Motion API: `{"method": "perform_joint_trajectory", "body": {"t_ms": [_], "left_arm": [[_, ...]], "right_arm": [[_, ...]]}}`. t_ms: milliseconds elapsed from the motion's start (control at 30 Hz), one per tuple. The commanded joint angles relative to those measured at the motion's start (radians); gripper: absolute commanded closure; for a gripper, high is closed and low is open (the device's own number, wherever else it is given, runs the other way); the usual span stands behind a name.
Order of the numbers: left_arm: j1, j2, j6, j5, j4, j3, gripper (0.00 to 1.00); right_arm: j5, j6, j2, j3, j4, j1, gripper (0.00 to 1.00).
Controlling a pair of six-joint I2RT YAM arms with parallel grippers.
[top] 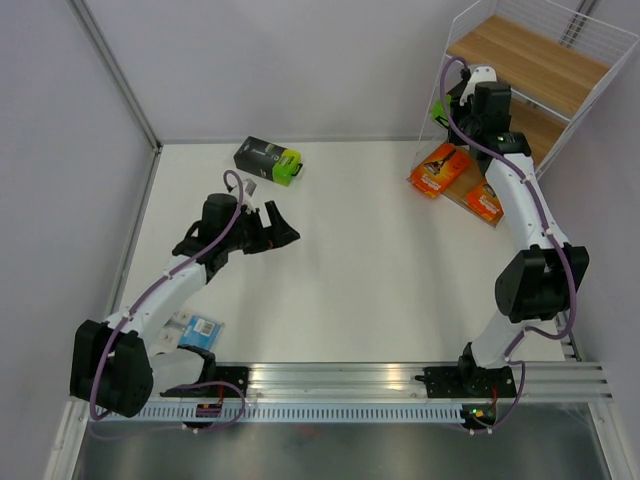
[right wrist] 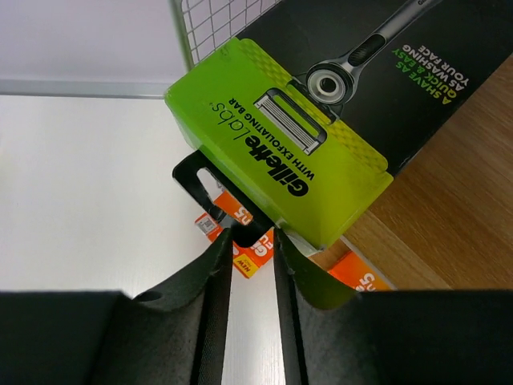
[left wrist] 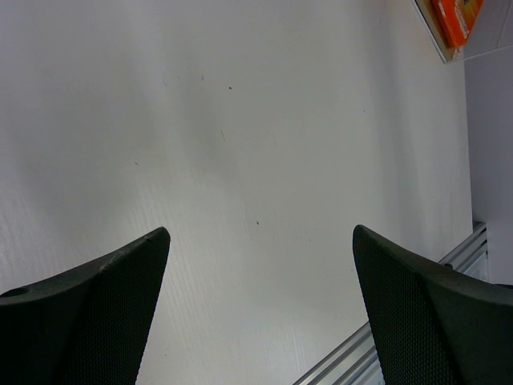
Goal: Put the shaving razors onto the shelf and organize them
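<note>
My right gripper [right wrist: 252,237] is at the shelf [top: 535,62], jaws a narrow gap apart. The black hang tab [right wrist: 199,178] of a black razor box with a lime-green end [right wrist: 276,152] sits at its fingertips. That box lies on a wooden board [right wrist: 437,216]. Two orange razor cards [top: 440,168] [top: 487,200] lie on the lowest board. A second black and lime box [top: 268,160] lies on the table at the back left. A blue-carded blister pack [top: 200,329] lies by the left arm's base. My left gripper [top: 285,228] hangs open over bare table [left wrist: 260,233], holding nothing.
The shelf's white wire side [right wrist: 216,20] stands just left of the lime box end. A grey wall borders the table on the left, and an aluminium rail [top: 400,380] runs along the near edge. The right arm [top: 520,200] reaches over the orange cards.
</note>
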Motion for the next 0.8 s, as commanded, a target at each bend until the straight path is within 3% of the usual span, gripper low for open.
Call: {"method": "perform_joint_trajectory", "body": {"t_ms": [0,300,367,567,767], "left_arm": [[0.005,0.011,0.025,-0.018,0.014,0.047,0.01],[0.012,0.011,0.027,-0.045,-0.028,0.083,0.01],[0.018,0.018,0.015,-0.099,-0.06,0.098,0.0],[0.076,0.13,-0.084,-0.168,-0.075,0.23,0.01],[0.084,0.288,-0.125,-0.344,-0.074,0.394,0.01]], "right_arm": [[0.037,-0.027,0.022,0.05,0.022,-0.003,0.65],[-0.108,0.04,-0.027,0.056,-0.007,-0.001,0.55],[-0.145,0.069,-0.076,0.041,-0.024,-0.001,0.45],[-0.276,0.167,-0.286,-0.144,0.022,0.009,0.34],[-0.412,0.27,-0.476,-0.38,0.085,0.023,0.21]]}}
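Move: The green-and-black razor box on the middle shelf has its middle about 6 cm ahead of the right hand, 4 cm to its right and roughly level; its tab is right at the fingertips. Below that hand by some 26 cm lie two orange razor packs: one about 3 cm ahead and 3 cm left, the other 3 cm back and 11 cm right. The last black-and-green box lies about 24 cm ahead of the empty left hand, 3 cm left and 13 cm below. The shelved box is left behind: after hovering at its tab, the right hand draws back about 11 cm, rising and drifting left some 6 cm each, its fingers spreading from part-open to nearly wide as it rolls left side up and turns left. Towards the last box on the table, the wide-open left hand sets off late, going forward about 9 cm and a little left, swinging some 15 degrees counter-clockwise. ##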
